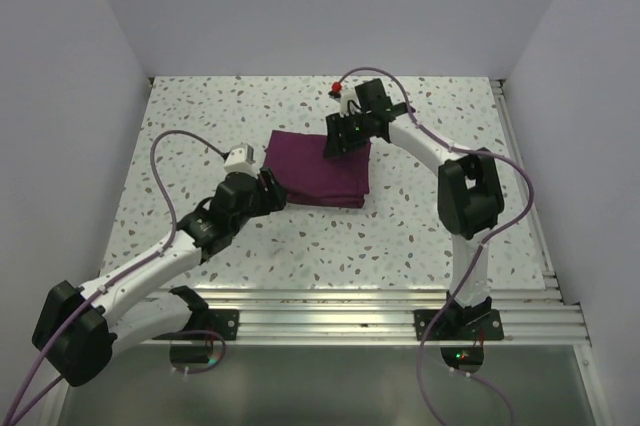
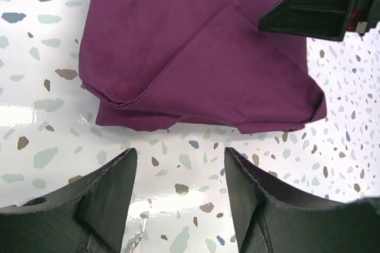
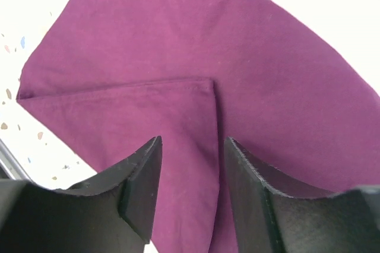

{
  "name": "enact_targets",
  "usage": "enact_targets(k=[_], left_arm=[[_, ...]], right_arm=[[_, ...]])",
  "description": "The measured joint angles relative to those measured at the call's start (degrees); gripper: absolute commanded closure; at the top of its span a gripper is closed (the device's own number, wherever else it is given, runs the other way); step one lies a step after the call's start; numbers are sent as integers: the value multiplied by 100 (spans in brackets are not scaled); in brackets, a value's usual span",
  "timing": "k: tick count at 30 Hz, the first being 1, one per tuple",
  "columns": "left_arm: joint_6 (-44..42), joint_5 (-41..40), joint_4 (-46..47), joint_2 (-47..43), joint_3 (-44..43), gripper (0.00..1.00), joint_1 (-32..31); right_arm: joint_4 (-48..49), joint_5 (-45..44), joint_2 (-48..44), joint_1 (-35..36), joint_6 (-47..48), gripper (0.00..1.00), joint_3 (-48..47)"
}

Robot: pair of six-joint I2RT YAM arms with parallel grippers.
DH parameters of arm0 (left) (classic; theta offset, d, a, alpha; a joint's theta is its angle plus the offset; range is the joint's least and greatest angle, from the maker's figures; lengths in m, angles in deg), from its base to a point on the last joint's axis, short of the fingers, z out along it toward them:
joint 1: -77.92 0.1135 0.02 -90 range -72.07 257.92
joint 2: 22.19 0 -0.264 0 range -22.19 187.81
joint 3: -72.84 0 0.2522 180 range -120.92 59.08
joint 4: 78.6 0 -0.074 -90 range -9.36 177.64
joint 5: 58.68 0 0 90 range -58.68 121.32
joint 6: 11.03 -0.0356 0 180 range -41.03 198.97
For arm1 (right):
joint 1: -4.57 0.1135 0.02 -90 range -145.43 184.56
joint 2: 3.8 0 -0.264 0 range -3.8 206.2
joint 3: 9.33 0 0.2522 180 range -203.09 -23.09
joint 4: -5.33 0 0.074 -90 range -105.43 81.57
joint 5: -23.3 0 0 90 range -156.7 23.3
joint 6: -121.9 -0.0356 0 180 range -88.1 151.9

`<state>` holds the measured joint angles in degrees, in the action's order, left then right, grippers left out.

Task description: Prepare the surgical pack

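The surgical pack [image 1: 318, 168] lies mid-table as a folded plum-purple cloth bundle; whatever it wraps is hidden. In the left wrist view the pack [image 2: 196, 57] shows its layered near edge. My left gripper [image 1: 268, 182] sits at the pack's left corner, and my left gripper [image 2: 180, 164] is open over bare table just short of the cloth. My right gripper [image 1: 338, 142] hovers over the pack's far right part. Seen from the right wrist, my right gripper [image 3: 192, 152] is open above a folded flap of the pack [image 3: 196, 57], with nothing pinched. A right fingertip [image 2: 314, 9] shows in the left wrist view.
The speckled white table [image 1: 200, 116] is walled by pale panels on three sides. An aluminium rail [image 1: 400, 311] runs along the near edge with both arm bases. A grooved metal strip [image 1: 520, 176] edges the table's right side. Purple cables loop above each arm.
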<state>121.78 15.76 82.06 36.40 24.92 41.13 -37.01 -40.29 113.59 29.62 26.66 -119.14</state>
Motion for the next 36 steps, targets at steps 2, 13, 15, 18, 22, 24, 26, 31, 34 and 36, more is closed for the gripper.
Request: enact_targets(k=[2, 13, 15, 18, 22, 24, 26, 31, 34, 36], left_arm=[[-85, 59, -70, -9, -107, 35, 72], [-518, 289, -457, -11, -232, 35, 682], [-577, 330, -483, -11, -240, 35, 758], [-627, 380, -501, -11, -240, 35, 835], [-664, 402, -529, -13, -240, 35, 868], [-671, 404, -538, -13, -240, 35, 868], [-693, 402, -557, -33, -240, 35, 868], [-741, 402, -573, -66, -240, 35, 905], [-765, 402, -573, -66, -240, 35, 920], [-798, 400, -573, -63, -240, 35, 933]], right_arm=[[57, -20, 37, 2, -4, 57, 0], [116, 20, 192, 0, -22, 66, 271], [114, 61, 192, 0, -17, 81, 280], [138, 275, 192, 0, -26, 95, 293], [389, 654, 52, 0, -90, 100, 686], [487, 846, -127, 2, -149, 100, 970], [570, 1060, -393, 7, -201, 100, 1290], [782, 1408, -1285, 94, -291, 100, 2031], [855, 1519, -1843, 269, -293, 100, 2437], [890, 1517, -2118, 450, -293, 100, 2688]])
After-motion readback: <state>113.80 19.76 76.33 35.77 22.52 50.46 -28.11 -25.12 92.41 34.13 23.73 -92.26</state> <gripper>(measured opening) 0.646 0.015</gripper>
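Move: The free corner of the folded-over cloth flap lies about 2 cm to the right hand's left, level with it fore and aft, some 3 cm below. The pack's near edge is centred about 13 cm back and 3 cm left, its near right corner 13 cm back and 8 cm right, both about 4 cm lower. From the left hand the flap corner is about 12 cm ahead, 9 cm right and 6 cm below. The right fingers sink about 3 cm onto the flap, shut and pinch its edge beside the corner. Keeping that pinch, the right hand draws back some 12 cm over the pack to its near edge, rising about 6 cm on the way as the wrist turns slightly counter-clockwise and rolls. The open left hand shifts about 4 cm left, away from the flap, fingers unchanged. ##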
